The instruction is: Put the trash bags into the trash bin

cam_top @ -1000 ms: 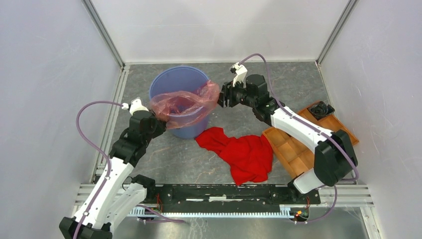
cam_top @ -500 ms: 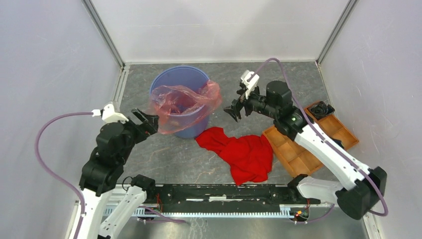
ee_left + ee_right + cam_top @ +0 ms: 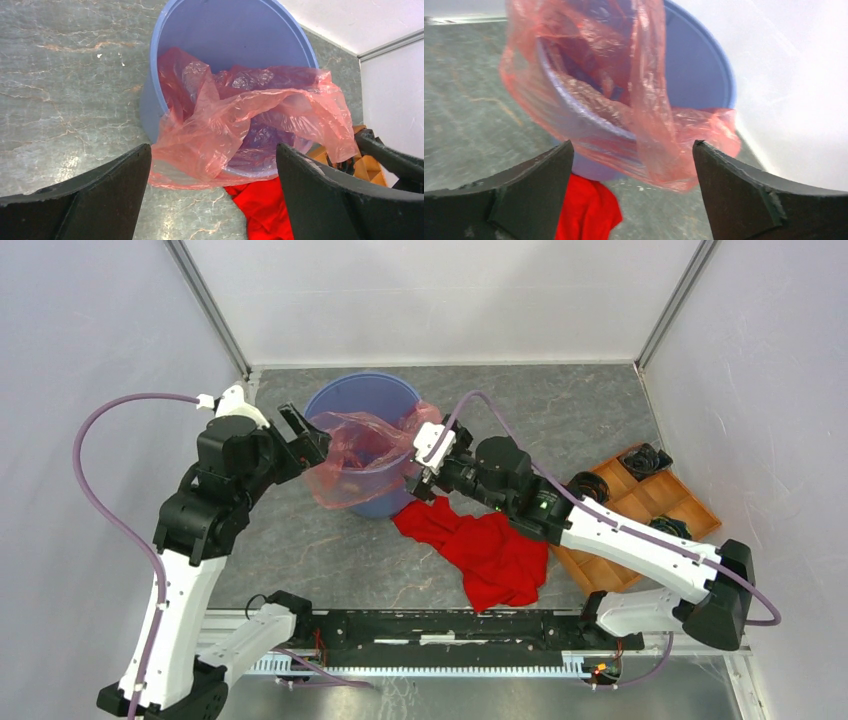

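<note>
The blue trash bin stands at the back middle of the table. A translucent red-orange trash bag is draped over its near rim, part inside and part hanging down the outer wall. My left gripper is open just left of the bin, at the bag's edge, holding nothing. In the left wrist view the bag and bin lie beyond the open gripper. My right gripper is open at the bin's near right side. Its own view has the bag over the bin, past the empty gripper.
An opaque red cloth lies crumpled on the table just in front of the bin. An orange-brown compartment tray with black items in it sits at the right. White walls enclose the table on three sides.
Both grippers have opened and let go of the bag. The left gripper rose to the bin's left side. The right gripper swung from the bin's right to its near right.
</note>
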`<state>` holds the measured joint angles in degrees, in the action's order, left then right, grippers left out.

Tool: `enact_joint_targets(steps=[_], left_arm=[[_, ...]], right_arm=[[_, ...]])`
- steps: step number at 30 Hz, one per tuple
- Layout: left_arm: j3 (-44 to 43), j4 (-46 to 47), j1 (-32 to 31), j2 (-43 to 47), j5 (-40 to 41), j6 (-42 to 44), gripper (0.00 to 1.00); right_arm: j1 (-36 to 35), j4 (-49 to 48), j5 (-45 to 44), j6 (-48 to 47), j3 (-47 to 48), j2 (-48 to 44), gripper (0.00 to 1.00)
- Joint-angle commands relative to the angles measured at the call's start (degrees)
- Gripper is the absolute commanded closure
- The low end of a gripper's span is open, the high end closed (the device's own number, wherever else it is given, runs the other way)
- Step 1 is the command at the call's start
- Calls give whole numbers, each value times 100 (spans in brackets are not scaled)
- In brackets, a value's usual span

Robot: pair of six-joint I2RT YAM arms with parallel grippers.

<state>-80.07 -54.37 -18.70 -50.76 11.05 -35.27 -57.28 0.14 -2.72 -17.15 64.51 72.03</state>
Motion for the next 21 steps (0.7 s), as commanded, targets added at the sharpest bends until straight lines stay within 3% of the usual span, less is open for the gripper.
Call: enact_joint_targets(steps=[1,7,11,17,21], left_arm=[[-77,-101,24,178,47,366,0],[476,50,24,365,222,455,3],[716,173,24,204,397,533,12],[672,514,33,-93,485,766,27],[637,676,59,-260,397,843,32]], right_arm=[[-143,-654,-1523,-616,230,134,12],[-142,-779,-1584,-591,605,495,39],[-74,-814,-1706,-440,883,766,61],[501,-612,-688,359,1485,1144,99],[1024,-439,138,877,1922,1461,100]])
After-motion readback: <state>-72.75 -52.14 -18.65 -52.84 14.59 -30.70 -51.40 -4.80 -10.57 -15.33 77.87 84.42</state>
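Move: The left hand goes for the trash bag's left flap, which hangs over the bin's near rim about 4 cm ahead, 3 cm to the right and 8 cm below. The right hand goes for the bag's right edge, roughly 6 cm ahead, 1 cm to its left and level with it. From the right hand, the bin's mouth is some 7 cm ahead, 9 cm left and 5 cm down; the red cloth is about 9 cm back, 11 cm right and 25 cm down. The right fingers shut from wide open and pinch the bag's right edge as the hand travels forward about 9 cm and rises some 4 cm, turning clockwise to point more along the bin's right side. The left hand eases slightly back, then sinks about 5 cm towards the left flap and comes forward again, its fingers starting to close around the film without gripping it. ##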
